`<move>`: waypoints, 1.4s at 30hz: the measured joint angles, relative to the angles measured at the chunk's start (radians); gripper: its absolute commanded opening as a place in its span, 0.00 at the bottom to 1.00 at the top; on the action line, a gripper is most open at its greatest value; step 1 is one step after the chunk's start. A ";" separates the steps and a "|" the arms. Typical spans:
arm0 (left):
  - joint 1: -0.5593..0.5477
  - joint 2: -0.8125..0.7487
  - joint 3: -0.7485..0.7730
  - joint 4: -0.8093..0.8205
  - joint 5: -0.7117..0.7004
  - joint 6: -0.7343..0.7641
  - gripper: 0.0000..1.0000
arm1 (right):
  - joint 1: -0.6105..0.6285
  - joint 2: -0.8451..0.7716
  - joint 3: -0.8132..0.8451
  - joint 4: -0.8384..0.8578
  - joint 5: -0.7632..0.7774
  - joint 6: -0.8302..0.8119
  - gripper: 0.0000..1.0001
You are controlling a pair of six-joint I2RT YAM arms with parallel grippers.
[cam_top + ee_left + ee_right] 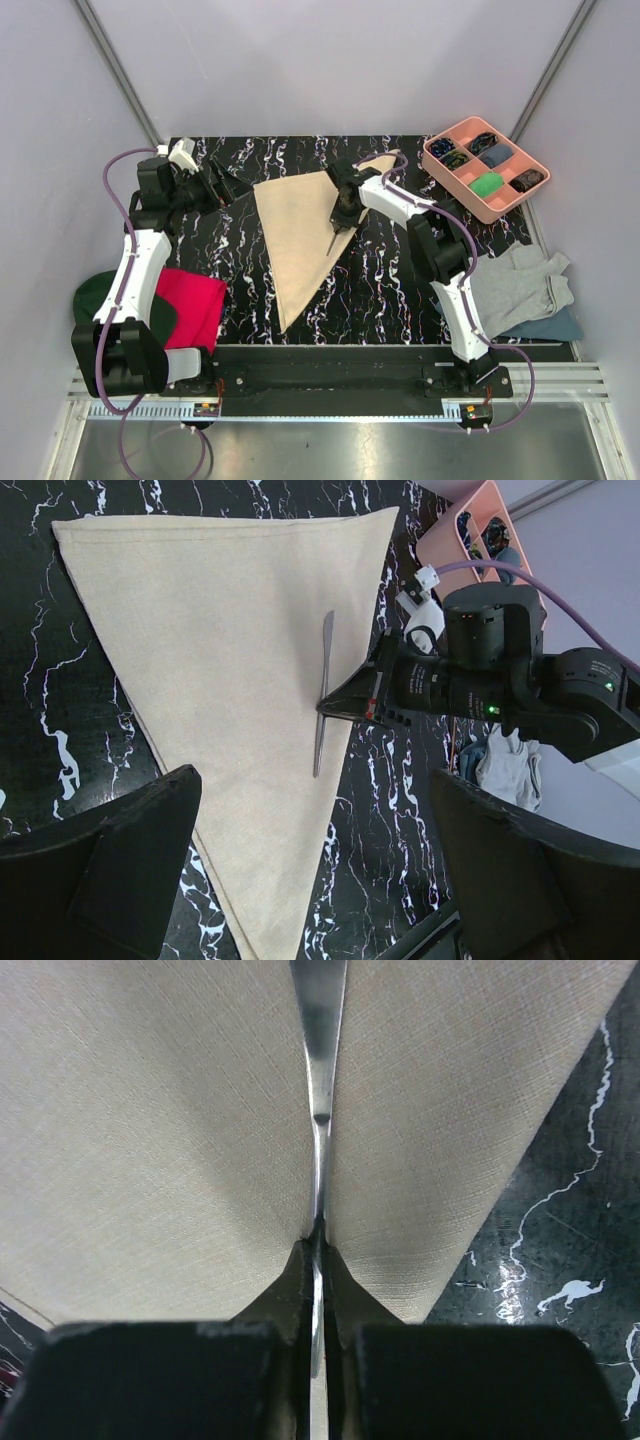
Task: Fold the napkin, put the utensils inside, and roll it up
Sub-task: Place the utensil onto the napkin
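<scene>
The beige napkin (295, 225) lies folded into a triangle on the black marbled table, its long point toward the near edge. My right gripper (341, 219) is over the napkin's right edge, shut on a thin metal utensil (333, 240). In the right wrist view the utensil (318, 1090) runs straight out from the gripper (317, 1250) over the napkin (150, 1110). The left wrist view shows the utensil (322, 695) lying along the napkin (220, 630). My left gripper (228, 190) hovers left of the napkin, open (315, 810) and holding nothing.
A pink compartment tray (452, 177) with small items sits at the back right. Grey (515, 285) and blue (560, 325) cloths lie by the right arm. A red cloth (190, 300) and a dark green thing (95, 295) lie at the near left.
</scene>
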 measured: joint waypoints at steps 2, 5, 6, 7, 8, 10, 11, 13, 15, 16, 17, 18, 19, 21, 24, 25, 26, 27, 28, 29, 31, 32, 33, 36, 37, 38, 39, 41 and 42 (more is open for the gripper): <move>0.000 0.000 0.000 0.001 0.001 0.000 0.99 | -0.001 0.003 0.016 -0.004 0.002 0.019 0.00; 0.000 0.000 0.000 0.004 0.003 0.000 0.99 | -0.001 0.004 0.029 -0.002 0.003 0.049 0.00; 0.000 0.000 0.000 0.005 0.004 0.000 0.99 | -0.001 0.005 0.032 -0.001 0.004 0.058 0.00; 0.000 0.000 0.000 0.007 0.005 0.000 0.99 | -0.001 0.007 0.033 -0.001 0.004 0.071 0.00; 0.000 0.000 0.000 0.007 0.008 -0.001 0.99 | -0.001 0.009 0.033 -0.001 0.004 0.078 0.00; 0.000 0.000 0.000 0.007 0.011 -0.001 0.99 | -0.001 0.016 0.034 -0.002 0.003 0.095 0.00; 0.000 0.000 0.000 0.007 0.011 -0.001 0.99 | -0.001 0.023 0.034 -0.002 0.003 0.105 0.00; 0.000 0.000 0.000 0.007 0.012 -0.001 0.99 | -0.002 0.024 0.035 -0.001 0.002 0.119 0.00; 0.000 0.000 0.000 0.007 0.013 -0.001 0.99 | -0.002 0.025 0.035 -0.001 0.002 0.131 0.09; 0.000 0.000 0.000 0.007 0.013 -0.001 0.99 | -0.002 0.025 0.035 -0.001 0.001 0.136 0.14; 0.000 0.000 0.000 0.007 0.014 -0.001 0.99 | -0.002 0.025 0.035 -0.001 0.001 0.141 0.23; 0.000 0.000 0.000 0.007 0.014 -0.001 0.99 | -0.002 0.025 0.035 -0.001 0.001 0.145 0.28; 0.000 0.000 0.000 0.007 0.014 -0.001 0.99 | -0.003 0.025 0.035 -0.001 0.000 0.149 0.32; 0.000 0.000 0.000 0.008 0.014 -0.001 0.99 | -0.003 0.024 0.035 0.003 -0.003 0.152 0.39; 0.000 0.000 0.000 0.008 0.015 -0.001 0.99 | -0.003 0.020 0.035 0.011 -0.008 0.137 0.43; 0.000 0.000 0.000 0.008 0.015 -0.001 0.99 | -0.003 0.015 0.035 0.011 -0.011 0.121 0.44; 0.000 0.000 0.000 0.008 0.015 -0.001 0.99 | -0.003 0.008 0.033 0.012 -0.014 0.108 0.45; 0.001 0.000 0.000 0.008 0.015 -0.001 0.99 | -0.003 -0.009 0.024 0.018 -0.015 0.085 0.46; 0.002 0.000 0.000 0.008 0.015 -0.001 0.99 | -0.004 -0.035 0.008 0.021 -0.015 0.064 0.47; 0.002 0.000 0.000 0.008 0.015 -0.001 0.99 | -0.006 -0.073 -0.019 0.031 -0.014 0.040 0.48; 0.003 0.000 0.000 0.008 0.015 -0.001 0.99 | -0.015 -0.169 -0.077 0.037 -0.014 -0.002 0.48; 0.004 0.000 0.000 0.008 0.015 0.000 0.99 | -0.026 -0.225 -0.112 0.045 -0.014 -0.022 0.48; 0.004 0.000 0.000 0.008 0.015 0.000 0.99 | -0.042 -0.286 -0.152 0.054 -0.015 -0.044 0.48; 0.004 0.000 0.000 0.010 0.015 0.000 0.99 | -0.151 -0.470 -0.285 0.077 -0.020 -0.109 0.48; 0.004 0.000 0.000 0.011 0.015 0.000 0.99 | -0.206 -0.518 -0.330 0.085 -0.023 -0.129 0.48; 0.004 0.000 0.000 0.013 0.015 0.000 0.99 | -0.261 -0.555 -0.375 0.090 -0.024 -0.150 0.48; 0.004 0.000 0.000 0.014 0.015 0.000 0.99 | -0.314 -0.577 -0.413 0.089 -0.023 -0.171 0.47; 0.004 0.000 0.000 0.015 0.015 0.001 0.99 | -0.412 -0.583 -0.480 0.091 -0.024 -0.209 0.47; 0.004 0.000 0.000 0.015 0.016 0.001 0.99 | -0.453 -0.573 -0.517 0.086 -0.024 -0.232 0.46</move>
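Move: The right hand is low on the napkin with the knife pinched by its handle, the knife's middle about 1 cm ahead. The napkin's middle lies some 6 cm to the left and level with it. The fork is about 22 cm to the right and 8 cm back; the pink box is some 31 cm to the right and 15 cm ahead. From the idle left hand the knife lies about 22 cm right, 5 cm ahead and 24 cm below. Turning roughly 10 degrees clockwise while easing about 1 cm forward and left, the right hand lines the knife up low on the napkin, then opens its fingers to about half and lets go. It rises steeply off the knife and sweeps some 20 cm right towards the fork, fingers swinging forward, sinking slightly at the end. ##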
